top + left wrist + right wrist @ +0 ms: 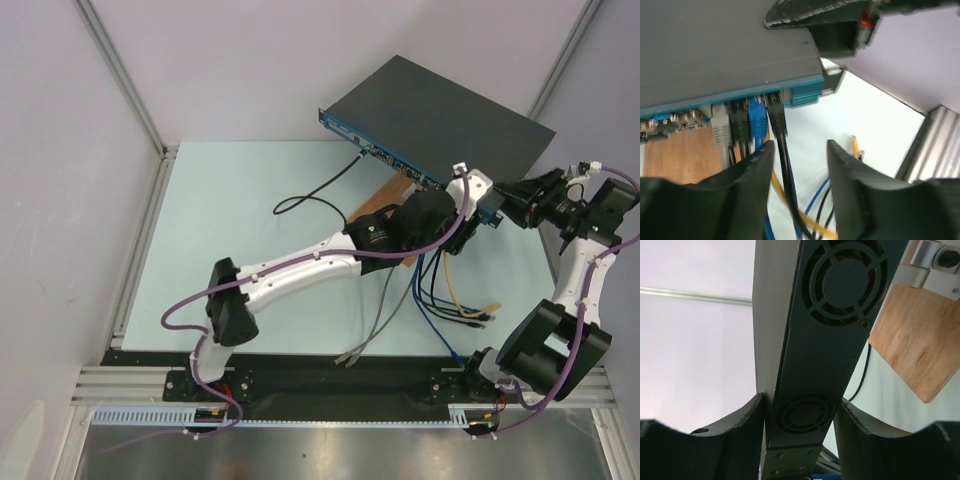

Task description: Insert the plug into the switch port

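The switch [450, 115] is a flat black box, tilted up off the table at the back right. Its blue front face [800, 92] carries a row of sockets. A black plug [776, 114] sits in a socket at the right end of a group of grey, black and blue plugs. Its cable hangs down between the fingers of my left gripper [797, 150], which is open just below the face and grips nothing. My right gripper [800, 407] is shut on the switch's vented end panel [815, 355], one finger on each flat side.
A brown wooden board [385, 195] lies under the switch's front. Several loose cables [440, 290] in blue, yellow, black and grey trail from the sockets toward the near edge. A black cable [310, 195] loops left from the face. A metal frame rail [140, 240] borders the left side.
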`<state>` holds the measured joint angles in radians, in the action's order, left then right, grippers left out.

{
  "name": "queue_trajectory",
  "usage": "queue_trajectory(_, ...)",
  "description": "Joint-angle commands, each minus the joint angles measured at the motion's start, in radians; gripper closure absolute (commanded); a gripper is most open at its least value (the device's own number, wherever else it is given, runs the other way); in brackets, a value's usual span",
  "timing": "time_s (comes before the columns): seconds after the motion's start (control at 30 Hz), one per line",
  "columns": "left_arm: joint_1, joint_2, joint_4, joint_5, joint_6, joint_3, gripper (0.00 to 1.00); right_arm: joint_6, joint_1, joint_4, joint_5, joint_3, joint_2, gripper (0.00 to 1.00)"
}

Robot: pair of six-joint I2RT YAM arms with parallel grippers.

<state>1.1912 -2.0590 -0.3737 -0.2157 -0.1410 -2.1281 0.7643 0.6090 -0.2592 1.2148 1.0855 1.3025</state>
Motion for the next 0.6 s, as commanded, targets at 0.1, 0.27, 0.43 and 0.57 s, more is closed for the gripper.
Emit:
queue_trajectory(0.1,-0.054,0.345,0.120,0.054,0.138,0.290,0.30,-0.227,0.009,-0.052,0.066,0.158,0.078,1.00)
queue_trajectory(0.27,-0.103,0.505,0.072,0.136,0.118,0.421,0.10,-0.371,0.046,-0.185,0.065,0.255,0.136,0.86)
queue_trajectory(0.43,-0.299,0.540,-0.117,0.260,0.025,0.413,0.00,-0.523,0.086,-0.403,0.035,0.358,0.175,0.43)
queue_trajectory(0.57,-0.663,0.517,-0.249,0.495,-0.132,0.398,0.00,-0.667,0.138,-0.570,-0.041,0.456,0.170,0.04)
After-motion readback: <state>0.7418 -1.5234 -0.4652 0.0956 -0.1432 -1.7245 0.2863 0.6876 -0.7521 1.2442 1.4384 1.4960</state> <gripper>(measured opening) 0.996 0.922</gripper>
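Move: The black plug stands in the switch port about 3 cm ahead of the left hand, 1 cm to its right and some 1 cm above it, in front of the already parted fingers. The blue plug sits just left of and farther out than the black one, about 4 cm straight ahead of the hand. The switch's near right corner is 1 cm ahead, 5 cm right. From the right hand, which grips the switch's right end, that corner lies about 4 cm back and 3 cm left, and the black plug 2 cm back and 7 cm left. Leftwards and fast, the left hand sweeps some 22 cm away from the black plug along the switch's port side, first drawing back a little, then rising about 7 cm and curving forward as its fingers go from half to wide open. The right hand turns slightly while keeping its grip on the switch's end, then opens, lets go and pulls off about 4 cm to the right. ##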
